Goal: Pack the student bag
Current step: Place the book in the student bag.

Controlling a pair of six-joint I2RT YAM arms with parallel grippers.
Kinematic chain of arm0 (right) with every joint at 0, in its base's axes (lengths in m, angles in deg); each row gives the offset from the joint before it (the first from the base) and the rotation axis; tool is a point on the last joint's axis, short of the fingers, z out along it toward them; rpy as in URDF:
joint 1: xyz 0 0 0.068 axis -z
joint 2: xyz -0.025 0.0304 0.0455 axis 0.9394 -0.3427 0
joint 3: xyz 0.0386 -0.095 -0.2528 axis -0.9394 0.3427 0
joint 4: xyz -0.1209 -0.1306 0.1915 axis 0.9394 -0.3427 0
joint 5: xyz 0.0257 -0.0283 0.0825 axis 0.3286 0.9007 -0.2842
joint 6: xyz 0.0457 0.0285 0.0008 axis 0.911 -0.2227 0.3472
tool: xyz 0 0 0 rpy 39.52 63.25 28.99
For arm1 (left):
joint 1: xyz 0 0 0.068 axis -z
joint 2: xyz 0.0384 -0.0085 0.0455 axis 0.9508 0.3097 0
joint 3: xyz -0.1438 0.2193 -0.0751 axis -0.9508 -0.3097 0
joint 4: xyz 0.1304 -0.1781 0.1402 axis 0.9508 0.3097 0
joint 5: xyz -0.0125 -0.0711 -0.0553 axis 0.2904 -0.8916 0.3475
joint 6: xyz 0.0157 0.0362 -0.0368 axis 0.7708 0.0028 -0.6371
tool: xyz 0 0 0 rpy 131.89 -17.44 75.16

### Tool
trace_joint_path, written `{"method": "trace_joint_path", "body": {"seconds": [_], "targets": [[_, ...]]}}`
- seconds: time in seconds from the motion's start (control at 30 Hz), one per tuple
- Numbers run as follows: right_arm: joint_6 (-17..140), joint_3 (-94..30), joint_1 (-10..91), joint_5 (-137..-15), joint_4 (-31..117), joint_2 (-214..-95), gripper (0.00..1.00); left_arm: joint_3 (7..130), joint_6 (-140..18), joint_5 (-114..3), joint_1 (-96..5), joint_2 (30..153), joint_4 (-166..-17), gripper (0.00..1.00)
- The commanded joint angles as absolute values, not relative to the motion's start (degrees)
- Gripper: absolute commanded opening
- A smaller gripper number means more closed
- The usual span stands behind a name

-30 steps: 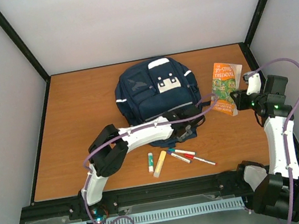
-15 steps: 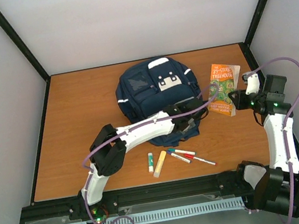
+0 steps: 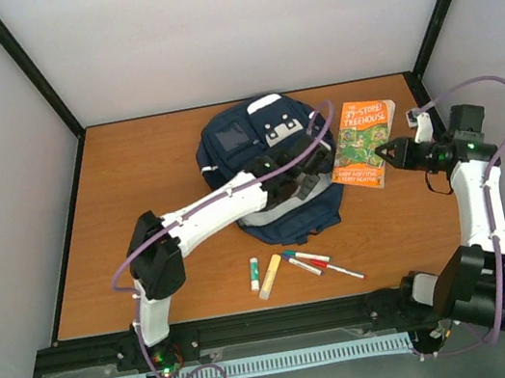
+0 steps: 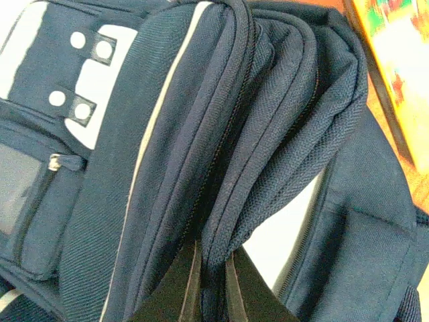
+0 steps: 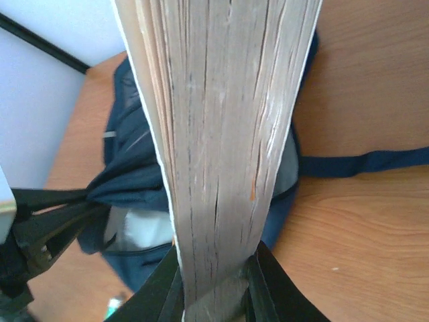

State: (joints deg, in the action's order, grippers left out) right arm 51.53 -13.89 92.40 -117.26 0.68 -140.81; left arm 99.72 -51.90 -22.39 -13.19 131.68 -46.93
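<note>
The navy student bag (image 3: 242, 140) lies in the middle of the table, its main compartment pulled open so the pale lining (image 4: 289, 225) shows. My left gripper (image 3: 313, 165) is shut on the bag's zippered top edge (image 4: 213, 268) and holds that flap up. An orange and green paperback book (image 3: 362, 137) hangs tilted just right of the bag, with my right gripper (image 3: 390, 157) shut on its right edge. In the right wrist view the book's page edges (image 5: 221, 134) rise between the fingers, with the bag (image 5: 127, 168) behind them.
A glue stick (image 3: 255, 273), a yellow marker (image 3: 270, 276) and a few pens (image 3: 309, 260) lie on the table in front of the bag. A dark strap (image 5: 362, 163) trails to the bag's right. Enclosure walls surround the table.
My left gripper closed on the bag's top edge and lifted it toward the back, opening the bag. My right arm carried the book left and farther back, closer to the bag.
</note>
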Motion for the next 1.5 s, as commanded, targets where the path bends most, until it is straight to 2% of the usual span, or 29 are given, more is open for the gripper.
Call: {"method": "trace_joint_path", "body": {"seconds": [0.0, 0.23, 0.47, 0.8, 1.3, 1.47], "targets": [[55.24, -17.33, 92.72, -128.47, -7.05, -142.78, 0.03, 99.98, -54.2, -18.88, -14.91, 125.54, -50.77, 0.01], [56.37, -17.79, 92.72, -130.31, -18.75, -144.66, 0.03, 97.95, -54.77, -16.51, -15.46, 122.45, -52.26, 0.01], [59.56, -8.96, 91.88, -129.84, -24.03, -143.41, 0.03, 97.53, -56.08, -16.71, -16.08, 121.36, -52.28, 0.01], [60.36, -5.96, 80.69, -124.3, -19.92, -144.34, 0.03, 95.55, -55.47, -15.79, -16.26, 118.06, -54.03, 0.01], [54.38, -13.12, 69.32, -140.24, -12.38, -159.3, 0.03, 95.46, -55.19, -14.98, -17.04, 114.87, -55.22, 0.01], [50.9, -15.18, 66.73, -141.53, -10.02, -164.75, 0.03, 95.32, -54.68, -16.11, -17.55, 113.45, -55.64, 0.01]]}}
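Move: My right hand grips the book by its right edge. The backpack's pale open mouth lies about 21 cm to its left, 3 cm back and 12 cm below; the closest markers are on the table, some 21 cm left, 14 cm back and 21 cm down. My left hand already pinches the upper flap, with the mouth about 4 cm back, 1 cm left and 7 cm below. I swing the book with my right hand some 15 cm left towards the bag's mouth, first dipping down and back 7 to 10 cm, then easing slightly forward as I go on left; the wrist tips down and turns counter-clockwise, squaring the book up. Still pinching the flap, my left hand hauls it up about 8 cm and 5 cm left. ##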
